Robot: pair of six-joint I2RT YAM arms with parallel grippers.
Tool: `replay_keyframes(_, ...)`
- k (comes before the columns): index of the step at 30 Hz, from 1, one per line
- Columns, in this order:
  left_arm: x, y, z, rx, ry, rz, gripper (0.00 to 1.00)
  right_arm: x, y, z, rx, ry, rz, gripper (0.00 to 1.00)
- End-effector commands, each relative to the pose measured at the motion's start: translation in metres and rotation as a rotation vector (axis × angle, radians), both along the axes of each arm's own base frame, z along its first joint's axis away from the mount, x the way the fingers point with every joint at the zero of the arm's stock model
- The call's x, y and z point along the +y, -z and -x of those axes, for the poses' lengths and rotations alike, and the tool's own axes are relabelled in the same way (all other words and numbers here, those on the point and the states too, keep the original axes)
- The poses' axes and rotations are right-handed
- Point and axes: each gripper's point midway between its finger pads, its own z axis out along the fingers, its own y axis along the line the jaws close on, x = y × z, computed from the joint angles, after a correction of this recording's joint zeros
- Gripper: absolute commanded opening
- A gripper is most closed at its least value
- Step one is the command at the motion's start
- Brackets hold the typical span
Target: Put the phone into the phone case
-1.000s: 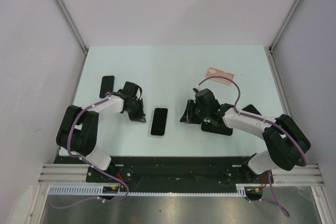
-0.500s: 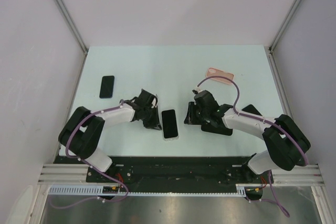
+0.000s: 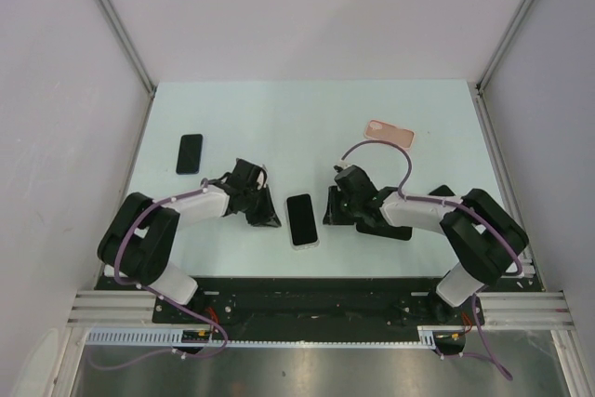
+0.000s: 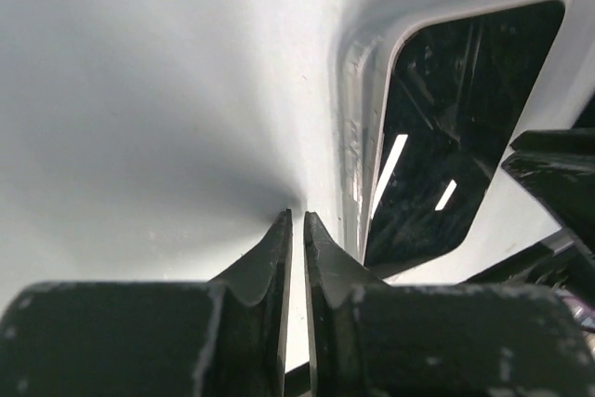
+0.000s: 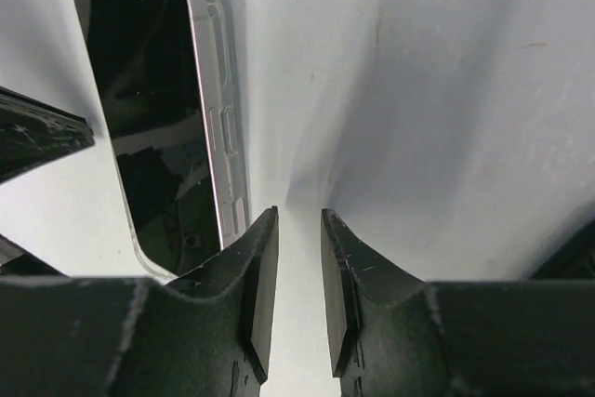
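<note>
A phone (image 3: 300,220) with a black screen and a pale rim lies flat on the table between my two grippers. The left wrist view has it (image 4: 446,127) just right of my fingers, and the right wrist view has it (image 5: 158,109) just left of mine. A pink phone case (image 3: 389,132) lies at the back right, apart from both arms. My left gripper (image 3: 271,219) (image 4: 297,218) sits low beside the phone's left edge, open by a thin slit and holding nothing. My right gripper (image 3: 331,206) (image 5: 299,216) is close to the phone's right edge, open and empty.
A second, all-black phone (image 3: 190,153) lies at the left of the pale table (image 3: 279,118). A dark flat thing (image 3: 444,194) is partly hidden under the right arm. Grey walls close the table in on three sides.
The phone slid to the right, pushed by my left gripper, which has since parted its fingers a little. My right gripper narrowed and came down near the phone.
</note>
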Motion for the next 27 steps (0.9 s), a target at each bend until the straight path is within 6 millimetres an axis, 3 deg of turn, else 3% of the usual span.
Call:
replay_keyframes(1, 0.002, -0.01, -0.018, -0.045, -0.039, 0.053, 0.14, 0.019, -0.005, -0.023, -0.065, 0.051, -0.059, 0.29)
replay_keyframes(6, -0.007, -0.001, -0.026, -0.012, -0.019, 0.072, 0.13, 0.016, 0.002, -0.046, -0.135, 0.138, -0.034, 0.26)
replay_keyframes(13, -0.013, 0.004, -0.032, -0.013, -0.004, 0.087, 0.14, 0.033, -0.003, -0.072, -0.243, 0.105, -0.066, 0.26)
replay_keyframes(20, -0.023, 0.009, -0.034, 0.008, -0.003, 0.132, 0.14, 0.057, -0.005, -0.059, -0.257, 0.005, -0.062, 0.26)
replay_keyframes(27, -0.016, 0.004, -0.035, -0.001, -0.01, 0.084, 0.18, 0.045, 0.009, -0.057, -0.185, 0.063, -0.01, 0.29)
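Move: The phone lies between the two hands, sitting in the clear case: its middle is about 7 cm to the right of the left hand, level with it and about 1 cm lower. From the right hand it is about 7 cm to the left, 1 cm back and 1 cm lower. The black case lies about 16 cm to the right of the right hand and 1 cm nearer the base. Right hand slides forward-left about 7 cm against the phone's far right edge; left closes in forward-right, about 3 cm. ##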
